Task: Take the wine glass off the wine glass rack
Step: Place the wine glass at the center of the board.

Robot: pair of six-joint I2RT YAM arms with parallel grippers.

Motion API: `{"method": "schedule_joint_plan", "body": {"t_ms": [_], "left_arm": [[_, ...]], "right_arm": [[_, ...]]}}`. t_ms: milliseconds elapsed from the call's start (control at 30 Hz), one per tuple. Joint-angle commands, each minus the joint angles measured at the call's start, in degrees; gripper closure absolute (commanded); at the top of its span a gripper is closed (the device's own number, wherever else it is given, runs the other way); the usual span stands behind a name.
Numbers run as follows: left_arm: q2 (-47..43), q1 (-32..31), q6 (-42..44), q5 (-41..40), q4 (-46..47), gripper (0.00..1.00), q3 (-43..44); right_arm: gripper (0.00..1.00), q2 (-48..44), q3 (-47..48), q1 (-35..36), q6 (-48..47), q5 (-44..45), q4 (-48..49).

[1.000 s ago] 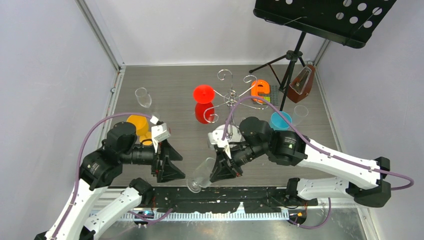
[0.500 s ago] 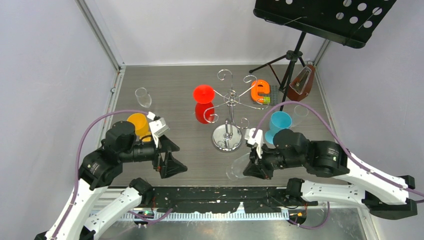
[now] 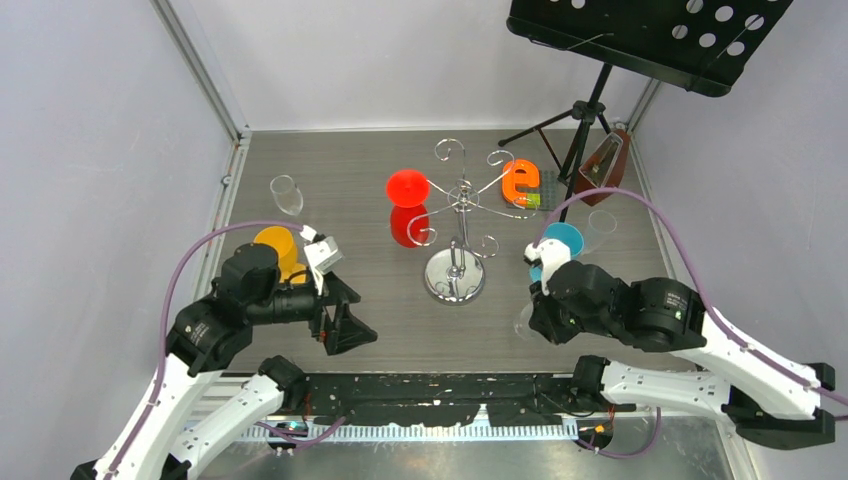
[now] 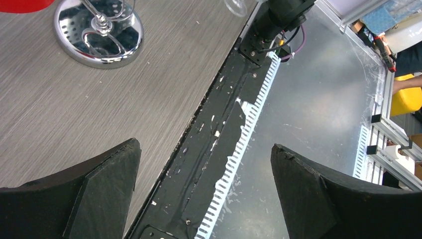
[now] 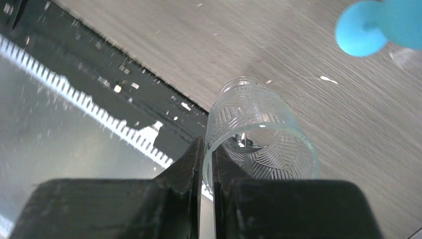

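The chrome wine glass rack point(image 3: 456, 276) stands mid-table on its round mirrored base, which also shows in the left wrist view point(image 4: 99, 32). My right gripper point(image 3: 536, 318) is shut on the rim of a clear patterned wine glass point(image 3: 523, 322), high over the table to the right front of the rack. In the right wrist view one finger is inside the wine glass point(image 5: 259, 129) and one outside, with my right gripper point(image 5: 208, 149) pinching the wall. My left gripper point(image 3: 345, 318) is open and empty at the front left. In the left wrist view it point(image 4: 204, 184) hangs over the table's front edge.
A red goblet point(image 3: 407, 188) is at the rack's left arm. An orange cup point(image 3: 272, 243) and a clear glass point(image 3: 286, 193) are at the left. A blue cup point(image 3: 562, 239), an orange letter point(image 3: 520, 180), a metronome point(image 3: 603, 168) and a black music stand point(image 3: 640, 30) are at the back right.
My right arm has carried the clear wine glass from the front middle to the right front of the rack. My left gripper has barely shifted and stays open.
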Motion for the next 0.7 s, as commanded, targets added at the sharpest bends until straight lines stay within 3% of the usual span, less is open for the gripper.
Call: {"method": "schedule_joint_plan", "body": {"t_ms": [0,667], "left_arm": [[-1.04,0.29,1.62,0.37,3.41,0.0,-0.38],[-5.97,0.17,-0.95,4.01,6.2,0.0,-3.23]], "right_arm": [[0.94,-1.23,-0.75,-7.26,3.07,3.21,1.41],[0.94,2.33,-14.39,-39.98,-5.18,-1.92,11.1]]}}
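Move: The right hand already holds the clear wine glass and is heading for the open board on the near side of the standing glasses, about 15 cm ahead, 11 cm right and 22 cm below. The blue glass stands roughly 27 cm ahead and 7 cm right, the clear flute 28 cm ahead and 15 cm right, and the rack 27 cm ahead and 17 cm left. From the left hand, that open spot lies some 15 cm ahead, 52 cm right and 27 cm below. Keeping its pinch on the wall of the clear wine glass near the rim, the right hand carries the glass away from the rack and towards the open board in front of the blue glass, going right, forward and down by some 7 cm each way. It starts out mostly forward and right, with the descent soon joining in, while the wrist swings about 35 degrees clockwise, tips slightly further downward, and the fingers stay closed. ##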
